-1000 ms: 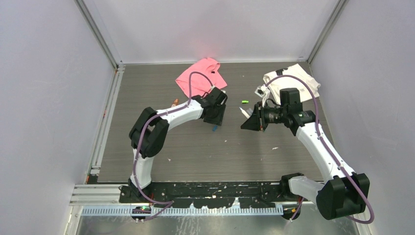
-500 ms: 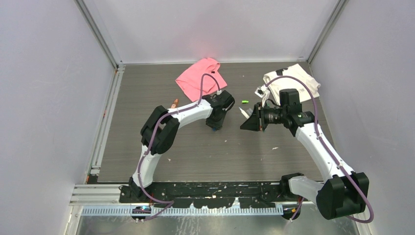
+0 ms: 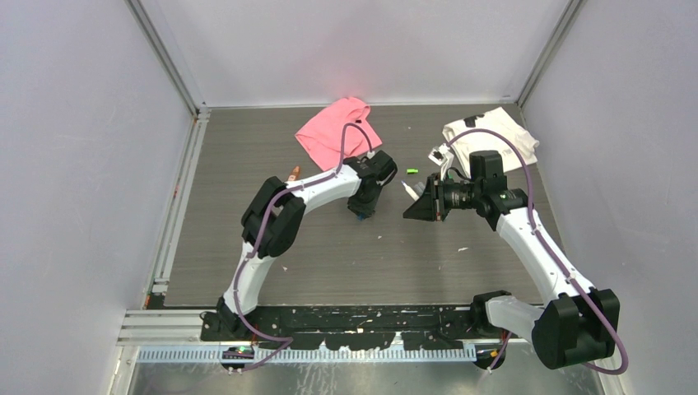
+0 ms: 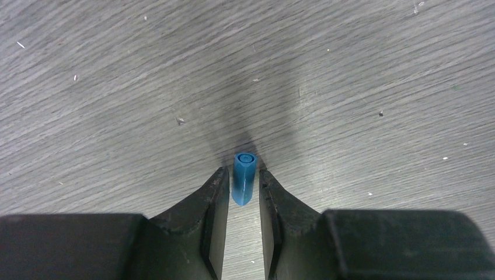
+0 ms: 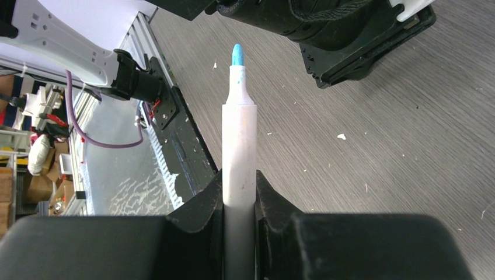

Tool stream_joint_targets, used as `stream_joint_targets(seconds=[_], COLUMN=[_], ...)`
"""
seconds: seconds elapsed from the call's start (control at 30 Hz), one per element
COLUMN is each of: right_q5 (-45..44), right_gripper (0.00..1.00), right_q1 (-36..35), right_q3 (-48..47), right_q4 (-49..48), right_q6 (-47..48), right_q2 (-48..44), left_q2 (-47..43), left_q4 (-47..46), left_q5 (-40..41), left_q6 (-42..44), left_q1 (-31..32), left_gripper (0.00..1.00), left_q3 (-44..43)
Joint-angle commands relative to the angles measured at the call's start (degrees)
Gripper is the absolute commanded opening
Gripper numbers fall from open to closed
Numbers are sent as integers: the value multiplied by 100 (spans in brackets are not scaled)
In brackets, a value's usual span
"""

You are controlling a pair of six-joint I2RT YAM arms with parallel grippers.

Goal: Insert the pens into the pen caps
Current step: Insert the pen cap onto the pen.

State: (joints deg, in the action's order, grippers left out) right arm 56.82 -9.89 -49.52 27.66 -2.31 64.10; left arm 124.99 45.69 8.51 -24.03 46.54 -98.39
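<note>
A blue pen cap lies on the grey table between the fingertips of my left gripper. The jaws sit close on both sides, with a thin sliver of table showing beside each. From above, the left gripper points down at mid-table. My right gripper is shut on a white-bodied pen whose blue tip is bare and aims toward the left arm. Seen from overhead, that pen sticks out of the right gripper a short way right of the left gripper. A green cap lies behind them. An orange pen lies far left.
A pink cloth lies at the back centre and a white cloth at the back right, with small items by its near corner. White specks dot the table. The left arm's wrist fills the top of the right wrist view.
The left arm has leaned to the right and its gripper has dropped down over the blue cap. The right arm and its pen have barely moved.
</note>
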Motion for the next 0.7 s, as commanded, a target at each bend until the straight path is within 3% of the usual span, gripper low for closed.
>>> stream_joint_targets(seconds=[0.0,0.2,0.33,0.4,0.53,0.67], right_q5=[150,163,179,196,269,288], right_gripper=[1,1,1,1,1,1], right_q1=[30,31,30,31,18,0], right_q3=[16,44,43,32,-95,-329], right_q4=[-217,-217,-205,-120,305,972], right_q6=[-68,-101,-80,27,604,1564], right_q2=[-215,-238,-220,-216,-201,-196], left_q2=[283,385,339,195,-519,-1757], left_q4=[189,272,267,198,-323,-1508], left_q5=[-22,-110,-126,-86,-111,-284], left_q6=[109,126,139,124,-85,-508], left_q1=[13,13,13,13,4,-25], left_gripper=[26,20,1,1,1,1], left_q3=[-160,-189,-169,-119,197,1173])
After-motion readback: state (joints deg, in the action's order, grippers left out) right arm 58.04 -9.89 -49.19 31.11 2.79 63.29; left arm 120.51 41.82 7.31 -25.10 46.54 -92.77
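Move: The blue cap lies on the table right between the left hand's open fingertips, practically at the hand point and perhaps 1 cm below it. From there the light green cap is about 14 cm ahead and 13 cm to the right, the orange marker some 11 cm ahead and 18 cm to the left. For the right hand, which already holds the white pen, the blue cap is about 8 cm ahead, 13 cm to the left and 19 cm below. The left fingers close from either side on the blue cap and pinch it, the hand staying put down at the table; only once the cap is gripped does the hand start up and back towards the base, about 1 cm, with hardly any tilt. The right hand keeps its hold on the white pen and eases back about 1 cm near the end. ##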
